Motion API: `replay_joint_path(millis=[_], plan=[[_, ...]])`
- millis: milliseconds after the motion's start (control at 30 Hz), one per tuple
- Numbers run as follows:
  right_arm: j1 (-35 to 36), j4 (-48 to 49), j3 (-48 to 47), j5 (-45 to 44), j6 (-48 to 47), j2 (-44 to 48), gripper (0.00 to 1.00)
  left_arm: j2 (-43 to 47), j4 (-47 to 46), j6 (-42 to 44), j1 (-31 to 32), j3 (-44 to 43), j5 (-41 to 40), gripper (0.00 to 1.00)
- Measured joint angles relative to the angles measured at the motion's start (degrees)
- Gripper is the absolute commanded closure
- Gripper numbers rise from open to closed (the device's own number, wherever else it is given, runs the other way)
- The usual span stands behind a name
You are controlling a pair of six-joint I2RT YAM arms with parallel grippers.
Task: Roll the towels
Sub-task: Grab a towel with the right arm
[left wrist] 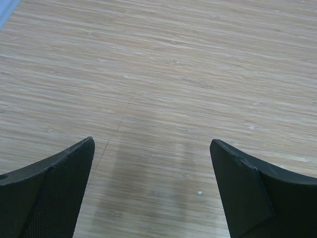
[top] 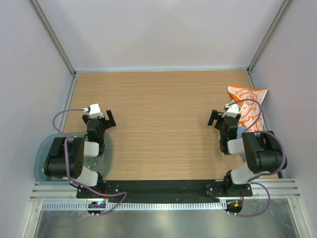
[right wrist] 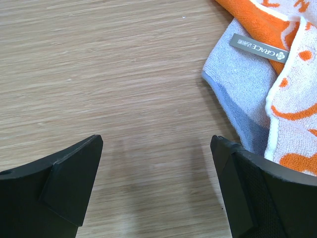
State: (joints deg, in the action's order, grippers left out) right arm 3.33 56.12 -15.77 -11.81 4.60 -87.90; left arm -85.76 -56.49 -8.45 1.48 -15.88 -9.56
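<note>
The towels (top: 249, 100) lie in a loose pile at the table's right edge, just right of my right gripper (top: 224, 117). In the right wrist view a plain pale blue towel (right wrist: 241, 88) sits partly under an orange and white patterned one (right wrist: 293, 97), with a mostly orange fold of the patterned one (right wrist: 258, 16) behind. My right gripper (right wrist: 156, 138) stands open over bare wood, its right finger (right wrist: 257, 193) close to the blue towel's edge. Further left, my left gripper (top: 99, 120) (left wrist: 152, 141) is open over bare wood, nothing between its fingers.
A translucent blue-green tray (top: 43, 150) sits at the near left, partly under the left arm. White walls enclose the wooden table (top: 163, 109) on three sides. A grey label (right wrist: 258, 48) lies on the blue towel.
</note>
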Motion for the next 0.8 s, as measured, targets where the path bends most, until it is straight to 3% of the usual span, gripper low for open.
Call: replay_joint_path(millis=[267,467,633,800], plan=[[0.0,0.0,0.0,0.0,0.0,0.0,0.00,1.0,1.7,-0.2,0.0,-0.3,-1.0,0.00],[0.0,0.0,0.0,0.2,0.0,0.0,0.00,11.1,24.8,-2.1,0.0,-13.4,-3.2,0.00],[0.0,0.0,0.0,0.6,0.0,0.0,0.00,23.3,39.4,-9.9,0.0,-23.7,-1.9,0.00],[2.8,-2.2,-0.3,-5.7,-0.3,1.0,0.00,33.8,47.9,-28.0,-0.2,-23.5,-0.9,0.00]])
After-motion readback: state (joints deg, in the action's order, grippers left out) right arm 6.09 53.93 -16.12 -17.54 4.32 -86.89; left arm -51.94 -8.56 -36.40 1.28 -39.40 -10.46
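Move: The orange-patterned towel lies about 12 cm to the right hand's right, 4 cm farther out and 6 cm lower; the blue towel peeping out beside it is some 8 cm right and 3 cm back. From the left hand the orange towel is roughly 72 cm to the right and 4 cm ahead, some 7 cm below; the clear tub lies about 13 cm left and 20 cm back. The open left hand rises about 20 cm over bare table, rolling left side down some 25 degrees, fingertips tipping up. ##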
